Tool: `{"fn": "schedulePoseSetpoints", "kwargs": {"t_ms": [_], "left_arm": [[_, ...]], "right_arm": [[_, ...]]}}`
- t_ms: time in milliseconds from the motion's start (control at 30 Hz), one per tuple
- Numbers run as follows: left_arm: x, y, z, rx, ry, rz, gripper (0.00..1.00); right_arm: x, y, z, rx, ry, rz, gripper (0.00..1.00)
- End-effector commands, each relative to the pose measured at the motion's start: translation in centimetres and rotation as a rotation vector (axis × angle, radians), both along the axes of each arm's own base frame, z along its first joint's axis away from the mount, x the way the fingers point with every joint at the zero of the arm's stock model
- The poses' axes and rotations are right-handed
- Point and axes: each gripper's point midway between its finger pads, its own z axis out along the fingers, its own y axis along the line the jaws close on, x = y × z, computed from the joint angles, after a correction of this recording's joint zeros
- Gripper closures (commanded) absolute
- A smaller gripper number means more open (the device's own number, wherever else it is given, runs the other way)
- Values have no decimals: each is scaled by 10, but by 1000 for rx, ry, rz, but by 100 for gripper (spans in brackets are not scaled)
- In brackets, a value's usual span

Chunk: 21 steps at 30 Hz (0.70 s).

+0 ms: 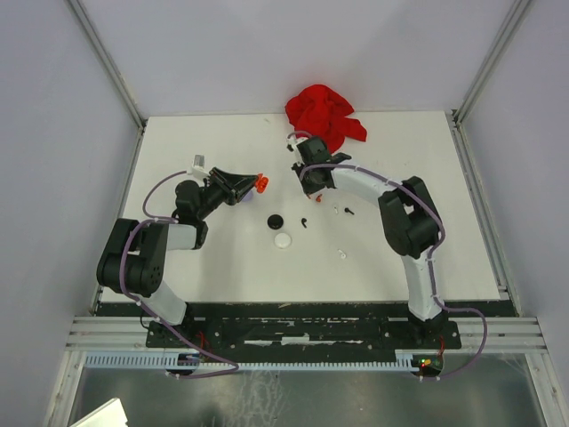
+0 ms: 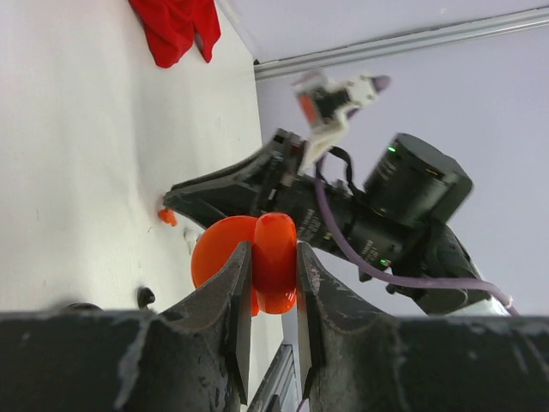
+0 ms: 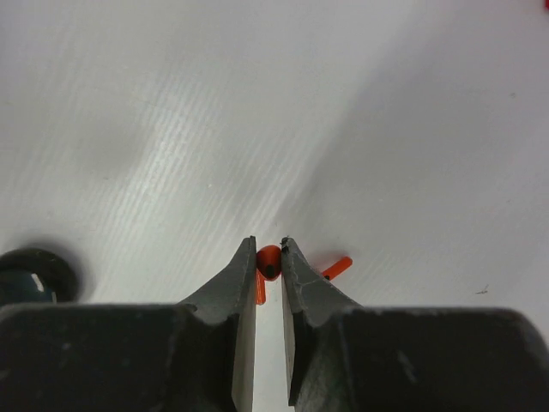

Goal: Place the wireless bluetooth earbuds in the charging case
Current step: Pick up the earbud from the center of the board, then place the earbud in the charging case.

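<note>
The red-orange charging case [image 2: 274, 262] is pinched between my left gripper's [image 2: 273, 256] jaws, and its round lid [image 2: 214, 253] hangs open to the left. From above, the case [image 1: 261, 183] is held off the table at the tip of the left gripper [image 1: 252, 184]. My right gripper [image 3: 268, 247] points down at the table and is shut on a red earbud [image 3: 269, 260]. A second red earbud's stem [image 3: 337, 268] lies just right of the jaws. In the top view a red bud shows beside the right gripper [image 1: 307, 185]. A black earbud [image 1: 304, 221] lies nearer the arms.
A black disc [image 1: 276, 221] and a white disc [image 1: 283, 239] sit mid-table. Small white [image 1: 336, 211] and black [image 1: 349, 212] buds lie under the right arm, with another white piece [image 1: 341, 255] nearer. A red cloth [image 1: 324, 114] lies at the back edge.
</note>
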Motion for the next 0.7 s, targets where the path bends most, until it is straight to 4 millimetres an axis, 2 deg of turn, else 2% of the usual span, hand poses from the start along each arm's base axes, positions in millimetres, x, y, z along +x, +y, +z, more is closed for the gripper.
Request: {"fn": "schedulePoseSetpoints", "kwargs": {"t_ms": [0, 67, 100, 133, 167, 367, 467, 633, 667], "left_arm": [[-1, 1, 16, -49, -28, -5, 97], [-2, 0, 17, -62, -17, -12, 97], [-2, -1, 17, -69, -12, -14, 97], [-2, -1, 17, -78, -1, -16, 97], [-2, -1, 18, -83, 3, -19, 97], [-4, -4, 20, -122, 40, -35, 97], [-6, -6, 23, -154, 52, -52, 97], [-10, -11, 31, -228, 61, -90, 97], [-11, -12, 32, -241, 64, -100, 97]], "right_arm": [[20, 26, 105, 238, -277, 45, 99], [17, 31, 127, 314, -348, 74, 99], [11, 33, 132, 349, -375, 94, 99], [10, 36, 150, 400, -426, 111, 99], [4, 38, 154, 440, -454, 127, 99], [-22, 54, 205, 715, -654, 247, 99], [-35, 59, 222, 841, -752, 293, 99], [-54, 61, 237, 988, -945, 400, 99], [-60, 59, 247, 1023, -998, 417, 98]]}}
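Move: The orange charging case, open in the left fingers, lies about 10 cm left of the right hand, 4 cm back and some 13 cm higher. On the table 3 cm below the right hand, the second orange earbud lies level with it and 3 cm to its right, the black earbud 6 cm back and 1 cm left, the black case 6 cm back and 8 cm left. For the left hand, the charging case sits right at its fingertips, about 1 cm forward and 1 cm right. The orange earbud, already pinched and just clear of the table, is carried up about 17 cm by the right hand, fast at first, drifting left and somewhat back towards the charging case. The right wrist swings its fingers some 60 degrees, from steeply down to level and pointing forward-left. The left hand keeps its hold on the case, tilting it slightly. ##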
